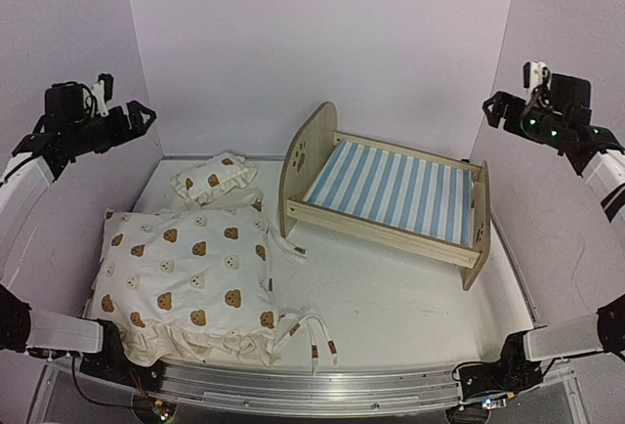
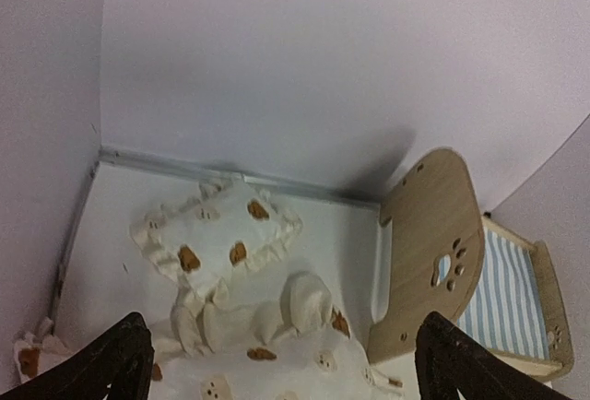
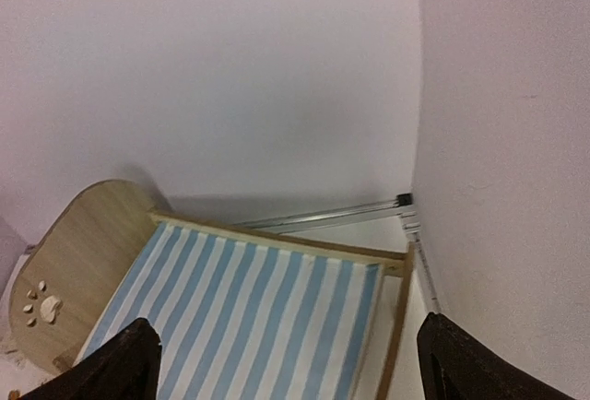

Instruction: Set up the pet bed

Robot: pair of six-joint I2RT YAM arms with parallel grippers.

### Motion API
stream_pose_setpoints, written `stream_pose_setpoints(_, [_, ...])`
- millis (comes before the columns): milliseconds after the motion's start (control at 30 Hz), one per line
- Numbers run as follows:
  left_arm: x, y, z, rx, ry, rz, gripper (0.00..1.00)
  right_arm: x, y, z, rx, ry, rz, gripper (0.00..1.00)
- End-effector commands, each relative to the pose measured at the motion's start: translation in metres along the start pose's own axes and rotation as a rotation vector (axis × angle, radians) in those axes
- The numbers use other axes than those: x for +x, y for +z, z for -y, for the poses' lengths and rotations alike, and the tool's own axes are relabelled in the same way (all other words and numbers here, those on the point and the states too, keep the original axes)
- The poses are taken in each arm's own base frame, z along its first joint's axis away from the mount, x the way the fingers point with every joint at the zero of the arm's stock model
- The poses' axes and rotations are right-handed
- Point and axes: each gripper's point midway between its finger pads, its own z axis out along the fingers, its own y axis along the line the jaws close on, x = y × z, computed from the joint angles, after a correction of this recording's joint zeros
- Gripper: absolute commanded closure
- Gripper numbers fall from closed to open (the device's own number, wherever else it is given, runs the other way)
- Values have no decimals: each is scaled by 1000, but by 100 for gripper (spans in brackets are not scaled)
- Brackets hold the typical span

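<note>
The pet bed stands at the back right of the table: a light plywood frame with paw-print cutouts in its rounded boards and a bare blue-and-white striped base. Its headboard shows at the right of the left wrist view, and its striped base fills the lower right wrist view. My left gripper hangs open high at the left wall, above the cushions. High at the right wall my right gripper is open too, above the bed's foot end. Nothing lies between either pair of fingers.
A large cream bear-print ruffled cushion with ties lies at the front left. A small matching pillow rests behind it, also visible as the pillow below the left wrist. White walls close the table on three sides; a metal rail runs along the near edge.
</note>
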Motion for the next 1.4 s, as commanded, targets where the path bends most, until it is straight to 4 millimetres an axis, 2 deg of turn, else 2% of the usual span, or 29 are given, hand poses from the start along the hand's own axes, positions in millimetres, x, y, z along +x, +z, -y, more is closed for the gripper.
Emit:
stream_pose_setpoints(0, [106, 24, 35, 66, -47, -380, 1, 25, 17, -82, -221, -94, -98, 2])
stream_pose_setpoints(67, [145, 32, 51, 32, 21, -484, 1, 46, 29, -114, -268, -148, -175, 2])
stream_pose_setpoints(133, [178, 34, 58, -4, 47, -553, 1, 74, 45, -137, -293, -178, -262, 2])
stream_pose_setpoints(167, [189, 32, 57, -29, 70, -574, 1, 87, 49, -150, -320, -193, -294, 2])
stream_pose_setpoints(267, [209, 24, 49, -106, 108, -603, 1, 108, 52, -167, -343, -229, -335, 2])
stream_pose_setpoints(367, [232, 19, 57, -78, 89, -662, 0, 119, 51, -168, -340, -242, -356, 2])
stream_pose_setpoints(567, [275, 21, 99, 8, 172, -776, 1, 122, 45, -161, -325, -257, -357, 2])
stream_pose_setpoints(733, [308, 25, 110, 5, 204, -855, 1, 130, 41, -155, -315, -275, -368, 2])
stream_pose_setpoints(800, [323, 26, 107, -31, 218, -876, 1, 135, 40, -154, -315, -278, -376, 2])
stream_pose_setpoints(900, [350, 27, 88, -125, 231, -928, 1, 141, 39, -153, -319, -279, -388, 2])
stream_pose_setpoints(933, [359, 27, 78, -165, 230, -943, 2, 142, 39, -153, -323, -278, -391, 2])
stream_pose_setpoints(967, [366, 26, 71, -196, 234, -955, 8, 144, 39, -154, -331, -276, -397, 2])
stream_pose_setpoints(1067, [367, 24, 50, -293, 253, -921, 32, 151, 36, -166, -394, -258, -413, 2])
stream_pose_setpoints(1167, [351, 22, 39, -337, 286, -847, 55, 163, 30, -186, -475, -255, -426, 2])
stream_pose_setpoints(1233, [334, 22, 42, -328, 295, -791, 71, 174, 26, -200, -526, -242, -444, 2])
stream_pose_setpoints(1300, [316, 21, 46, -305, 305, -738, 81, 185, 22, -214, -579, -239, -463, 2])
stream_pose_setpoints(1367, [298, 16, 51, -280, 312, -684, 84, 195, 19, -228, -620, -236, -477, 2])
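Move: The spread blanket's middle lies some 17 cm back from the left hand, 10 cm to its right and 35 cm below; from that hand the pillow is 10 cm ahead and 11 cm right, and the bed's headboard 10 cm ahead and 33 cm right. From the right hand, the blanket is about 69 cm left and 18 cm back, the bed 21 cm left and 6 cm ahead. Left hand drops 30 cm, rightward and back, pinching the blanket; right hand sweeps left and down over bed. ##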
